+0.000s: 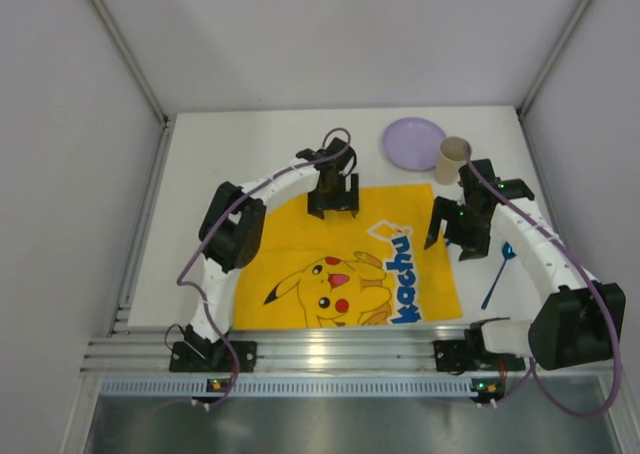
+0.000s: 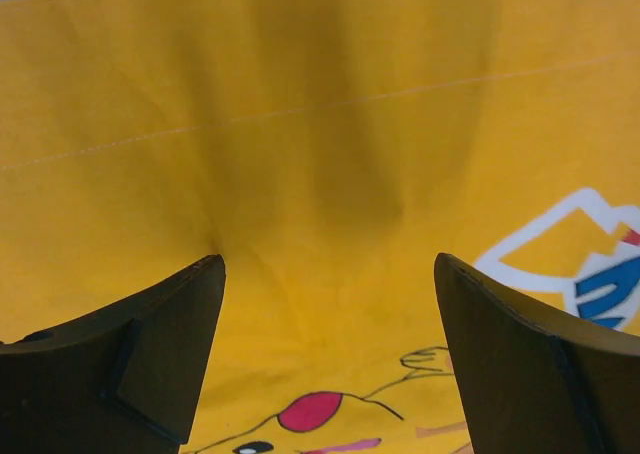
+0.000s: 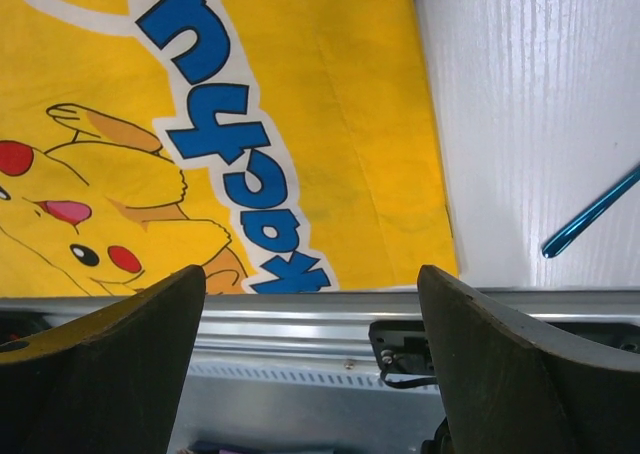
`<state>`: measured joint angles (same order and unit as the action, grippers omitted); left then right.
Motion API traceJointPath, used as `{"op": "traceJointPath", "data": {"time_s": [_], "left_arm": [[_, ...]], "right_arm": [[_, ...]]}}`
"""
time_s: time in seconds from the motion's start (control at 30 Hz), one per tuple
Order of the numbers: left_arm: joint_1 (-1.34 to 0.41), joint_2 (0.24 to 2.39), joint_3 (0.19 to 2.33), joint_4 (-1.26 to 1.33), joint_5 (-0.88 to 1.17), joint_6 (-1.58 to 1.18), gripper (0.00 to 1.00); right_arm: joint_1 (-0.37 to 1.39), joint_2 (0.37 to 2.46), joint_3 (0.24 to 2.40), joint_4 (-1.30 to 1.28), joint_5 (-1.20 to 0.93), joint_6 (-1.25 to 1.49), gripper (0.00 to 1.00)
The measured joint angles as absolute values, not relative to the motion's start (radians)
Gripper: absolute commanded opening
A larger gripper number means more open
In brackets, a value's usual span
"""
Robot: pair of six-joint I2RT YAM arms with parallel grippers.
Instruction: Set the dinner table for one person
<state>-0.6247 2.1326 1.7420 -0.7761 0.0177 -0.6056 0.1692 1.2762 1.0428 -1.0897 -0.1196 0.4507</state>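
Note:
The dinner table (image 1: 200,164) is a white tabletop with a yellow Pikachu-print mat (image 1: 345,259) spread on its near middle. A purple plate (image 1: 414,142) lies at the back right, and a tan paper cup (image 1: 452,159) stands against its right rim. A blue spoon (image 1: 497,274) lies on the bare table right of the mat, its handle (image 3: 590,214) showing in the right wrist view. My left gripper (image 1: 333,206) is open, down at the mat near its far edge (image 2: 300,114), with nothing between its fingers (image 2: 328,264). My right gripper (image 1: 452,236) hangs open and empty over the mat's right edge (image 3: 310,274).
A ribbed aluminium rail (image 1: 330,349) runs along the near edge with both arm bases on it; it also fills the bottom of the right wrist view (image 3: 300,324). White walls and slanted frame posts (image 1: 125,49) close the table in on three sides.

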Motion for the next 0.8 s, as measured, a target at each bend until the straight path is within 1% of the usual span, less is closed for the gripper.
{"op": "traceJointPath", "data": {"time_s": [0.1, 0.27, 0.8], "left_arm": [[-0.627, 2.193, 1.744, -0.777, 0.004, -0.607, 0.91], [-0.62, 2.217, 1.789, -0.778, -0.021, -0.607, 0.91], [-0.588, 2.344, 1.988, -0.823, -0.098, -0.554, 0.92]], "right_arm": [[0.169, 1.276, 1.042, -1.095, -0.111, 0.457, 0.87], [0.169, 1.276, 1.042, -1.103, -0.101, 0.467, 0.87], [0.169, 1.276, 1.043, -1.124, -0.06, 0.473, 0.88]]}}
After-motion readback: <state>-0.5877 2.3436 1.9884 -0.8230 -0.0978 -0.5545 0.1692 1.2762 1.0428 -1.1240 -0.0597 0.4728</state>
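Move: The left hand's open fingers hover about 3 cm above the far part of the yellow cloth; the cloth's middle lies some 14 cm back and 2 cm to the right. The purple plate is about 27 cm ahead and 21 cm right of this hand, the cup roughly 15 cm ahead and 28 cm right. From the right hand, the cloth's middle lies about level, 25 cm left and 9 cm below. Fingers wide open, the left hand lowers about 3 cm onto the yellow cloth, then pushes it forward some 6 cm. ##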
